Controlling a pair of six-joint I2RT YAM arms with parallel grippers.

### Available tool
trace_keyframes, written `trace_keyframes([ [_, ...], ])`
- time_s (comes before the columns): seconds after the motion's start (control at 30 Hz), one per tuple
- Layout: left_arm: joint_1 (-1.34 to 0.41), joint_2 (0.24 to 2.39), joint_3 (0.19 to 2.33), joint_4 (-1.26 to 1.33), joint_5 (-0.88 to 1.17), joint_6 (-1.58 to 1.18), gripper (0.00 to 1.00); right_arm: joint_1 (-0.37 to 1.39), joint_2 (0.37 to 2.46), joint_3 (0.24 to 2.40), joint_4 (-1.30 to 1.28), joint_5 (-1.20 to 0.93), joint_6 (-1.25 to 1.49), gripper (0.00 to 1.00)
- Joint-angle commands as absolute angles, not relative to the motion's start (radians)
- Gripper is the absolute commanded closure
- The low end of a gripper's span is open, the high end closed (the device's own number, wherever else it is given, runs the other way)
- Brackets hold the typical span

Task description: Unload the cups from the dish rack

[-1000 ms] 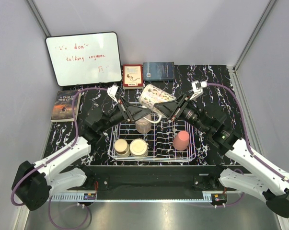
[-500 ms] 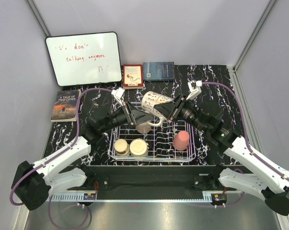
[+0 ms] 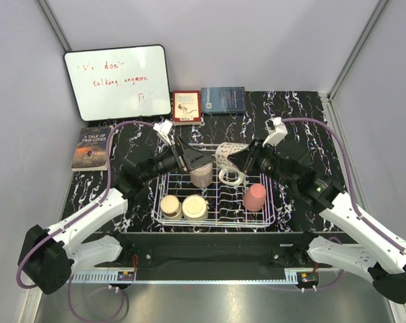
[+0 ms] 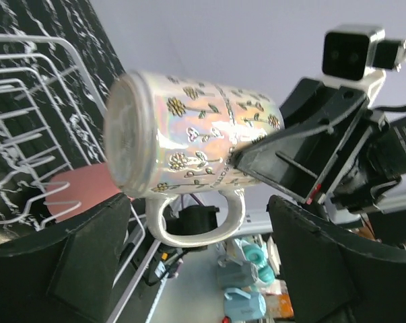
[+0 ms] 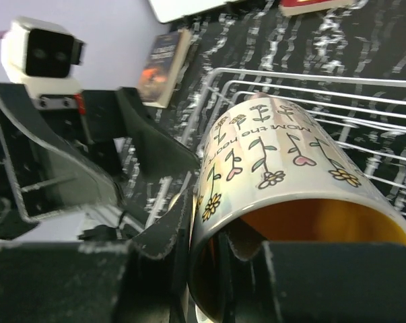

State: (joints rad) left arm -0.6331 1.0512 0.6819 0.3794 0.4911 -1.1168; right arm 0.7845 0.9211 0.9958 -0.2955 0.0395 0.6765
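Note:
A white flowered mug (image 3: 228, 156) with a yellow inside hangs on its side above the dish rack (image 3: 270, 217). My right gripper (image 3: 239, 161) is shut on its rim, one finger inside and one outside (image 5: 216, 259). My left gripper (image 3: 204, 160) stands open, its fingers wide on either side of the mug's handle (image 4: 197, 225) without touching it (image 4: 203, 266). In the rack stand two cream cups (image 3: 170, 206) (image 3: 194, 207), a pink tumbler (image 3: 254, 197) and a translucent pinkish cup (image 3: 201, 177).
A whiteboard (image 3: 116, 81) leans at the back left. A red book (image 3: 186, 106) and a blue book (image 3: 223, 99) stand behind the rack, and another book (image 3: 90, 148) lies at the left table edge. Grey walls close in on both sides.
My left gripper has opened and let go of the mug. The right gripper has closed further on the rim, and the mug has come down closer to the rack.

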Motion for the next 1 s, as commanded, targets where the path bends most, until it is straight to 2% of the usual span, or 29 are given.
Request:
trace_keyframes([
  [0.0,-0.588,1.013,0.741,0.307,0.434,-1.057,0.12,0.785,0.856,1.153,-0.319,0.185,0.574,1.00],
  [0.13,-0.548,0.973,0.718,0.241,0.382,-1.045,0.11,0.785,0.859,1.207,-0.397,0.265,0.520,1.00],
  [0.27,-0.529,0.953,0.727,0.158,0.321,-1.031,0.11,0.784,0.899,1.308,-0.514,0.467,0.473,1.00],
  [0.37,-0.529,0.953,0.770,0.051,0.272,-0.999,0.12,0.784,0.974,1.409,-0.654,0.648,0.425,1.00],
  [0.43,-0.529,0.962,0.811,-0.090,0.215,-0.977,0.13,0.746,1.043,1.460,-0.696,0.696,0.396,1.00],
  [0.57,-0.529,1.014,0.916,-0.331,0.118,-0.917,0.15,0.432,1.161,1.610,-0.782,0.487,0.388,1.00],
  [0.67,-0.529,1.020,0.951,-0.419,0.094,-0.900,0.16,0.405,1.255,1.682,-0.813,0.540,0.385,1.00],
  [0.97,-0.529,0.980,0.930,-0.529,0.061,-0.893,0.16,0.114,1.531,1.833,-0.933,0.348,0.597,1.00],
])
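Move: The right hand, with the flowered mug in its fingers, has open counter to reach about 18 cm ahead, 23 cm to its right and 25 cm below; the red cup in the rack lies some 4 cm back, 8 cm right and 24 cm down. The pinkish mug is about 5 cm ahead of the left hand, 1 cm left and 20 cm below; from that hand the cream cup lies roughly 8 cm back, 3 cm left and 22 cm down. Rightward and then forward, the right hand swings the flowered mug off over the red cup's side of the rack, some 20 cm right and 15 cm out, rising about 5 cm before sinking again, turning clockwise and keeping its pinch on the rim. The left hand, still open, backs away left and down with a little forward, tipping its fingers down about 30 degrees towards the pinkish mug. ##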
